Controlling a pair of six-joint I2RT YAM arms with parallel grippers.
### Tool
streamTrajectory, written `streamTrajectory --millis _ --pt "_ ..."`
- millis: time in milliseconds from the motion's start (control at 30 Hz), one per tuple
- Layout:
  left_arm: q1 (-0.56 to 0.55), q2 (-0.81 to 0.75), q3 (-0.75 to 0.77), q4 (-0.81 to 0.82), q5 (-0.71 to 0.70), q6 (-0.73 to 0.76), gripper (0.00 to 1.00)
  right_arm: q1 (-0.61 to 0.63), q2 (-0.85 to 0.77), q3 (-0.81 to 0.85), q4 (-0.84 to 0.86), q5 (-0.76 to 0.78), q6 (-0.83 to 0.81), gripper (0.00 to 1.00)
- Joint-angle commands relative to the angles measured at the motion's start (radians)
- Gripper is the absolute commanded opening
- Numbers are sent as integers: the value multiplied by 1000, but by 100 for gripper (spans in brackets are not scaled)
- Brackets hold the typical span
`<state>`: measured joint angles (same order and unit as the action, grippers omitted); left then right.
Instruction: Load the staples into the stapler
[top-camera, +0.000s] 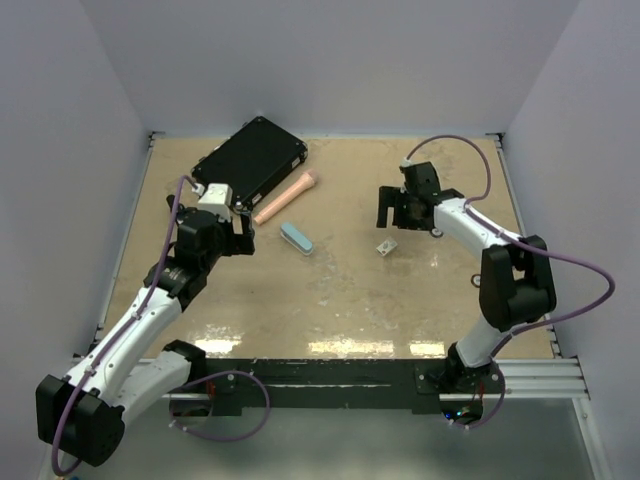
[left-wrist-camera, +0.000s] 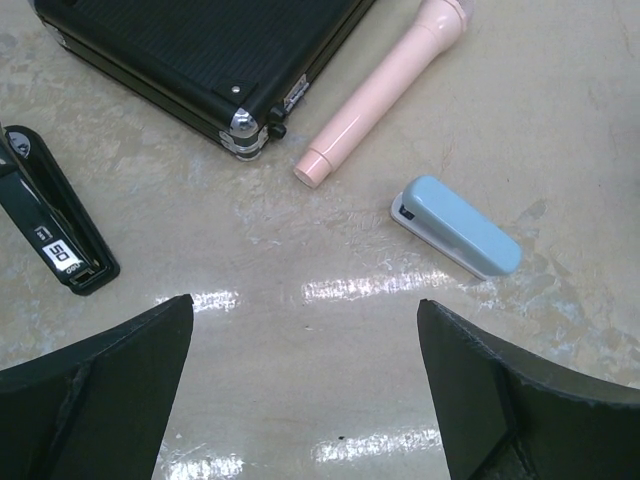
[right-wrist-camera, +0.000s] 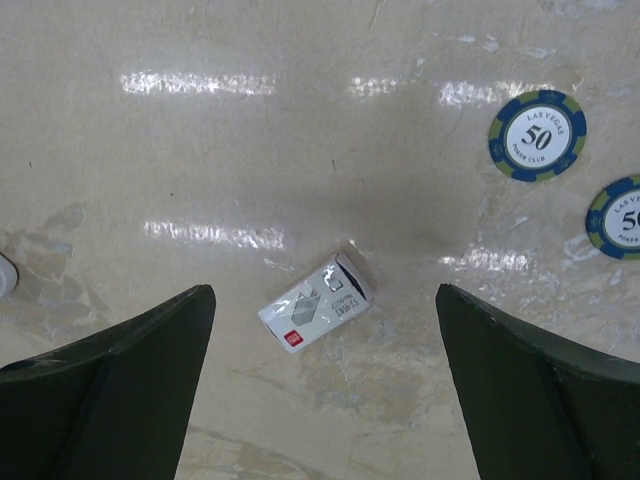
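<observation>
The staples (right-wrist-camera: 315, 305) lie as a small white-and-grey box with a red mark, one end open, flat on the table (top-camera: 340, 300) right of centre (top-camera: 387, 246). My right gripper (right-wrist-camera: 325, 288) hovers above that box, open, with a finger on each side and nothing between them; from above it sits just behind the box (top-camera: 395, 214). A light blue stapler (left-wrist-camera: 457, 226) lies shut near the table's middle (top-camera: 296, 239). Left of it a black stapler (left-wrist-camera: 50, 225) lies on the table. My left gripper (left-wrist-camera: 305, 300) is open over bare table between the two staplers (top-camera: 243, 232).
A black case (top-camera: 250, 160) lies at the back left (left-wrist-camera: 200, 50), with a pink cylinder (top-camera: 285, 197) beside it (left-wrist-camera: 385, 90). Two blue poker chips (right-wrist-camera: 537, 135) (right-wrist-camera: 620, 218) lie to the right of the box. Walls enclose the table.
</observation>
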<state>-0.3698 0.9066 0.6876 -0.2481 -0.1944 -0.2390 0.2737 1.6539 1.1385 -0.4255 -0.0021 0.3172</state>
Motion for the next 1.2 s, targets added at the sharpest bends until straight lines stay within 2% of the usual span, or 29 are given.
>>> streamTrajectory --millis 0,300,367,700,900,1167 --pt "-8 -21 -11 43 18 21 98 -1 46 85 31 10 -21 96" --pt "-6 -28 -14 46 21 30 98 15 145 101 10 -21 -35 84" --pt "-6 -26 -14 46 32 29 98 16 147 84 7 -18 -36 84" --pt "-8 -23 -14 52 61 30 97 45 170 38 14 -61 -64 67" --pt "-6 -28 -16 55 75 30 97 110 127 -17 7 -72 -43 56" --pt "-6 -29 -20 67 128 30 96 248 47 -124 39 -113 65 54"
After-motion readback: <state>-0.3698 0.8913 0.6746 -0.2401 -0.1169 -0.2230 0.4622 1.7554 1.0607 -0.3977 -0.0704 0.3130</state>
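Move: The staples box lies almost straight below the open right hand, level with it fore and aft, about 2 cm to its left and 7 cm down. One poker chip is some 7 cm ahead and 6 cm right of the hand, the other about 4 cm ahead and 11 cm right; the blue stapler lies roughly 24 cm left and 2 cm ahead. From the left hand the box is about 31 cm right, 6 cm ahead and 17 cm lower. The right hand noses forward about 2 cm, then drops to the staples box, some 6 cm down in all, easing back and left while its fingers narrow from wide open to a little over half and come to pinch the box by its two ends. Near table height it swings on back and left, drawing the box along between the fingertips, speeding up towards the end and turning some 10 to 15 degrees counter-clockwise. ##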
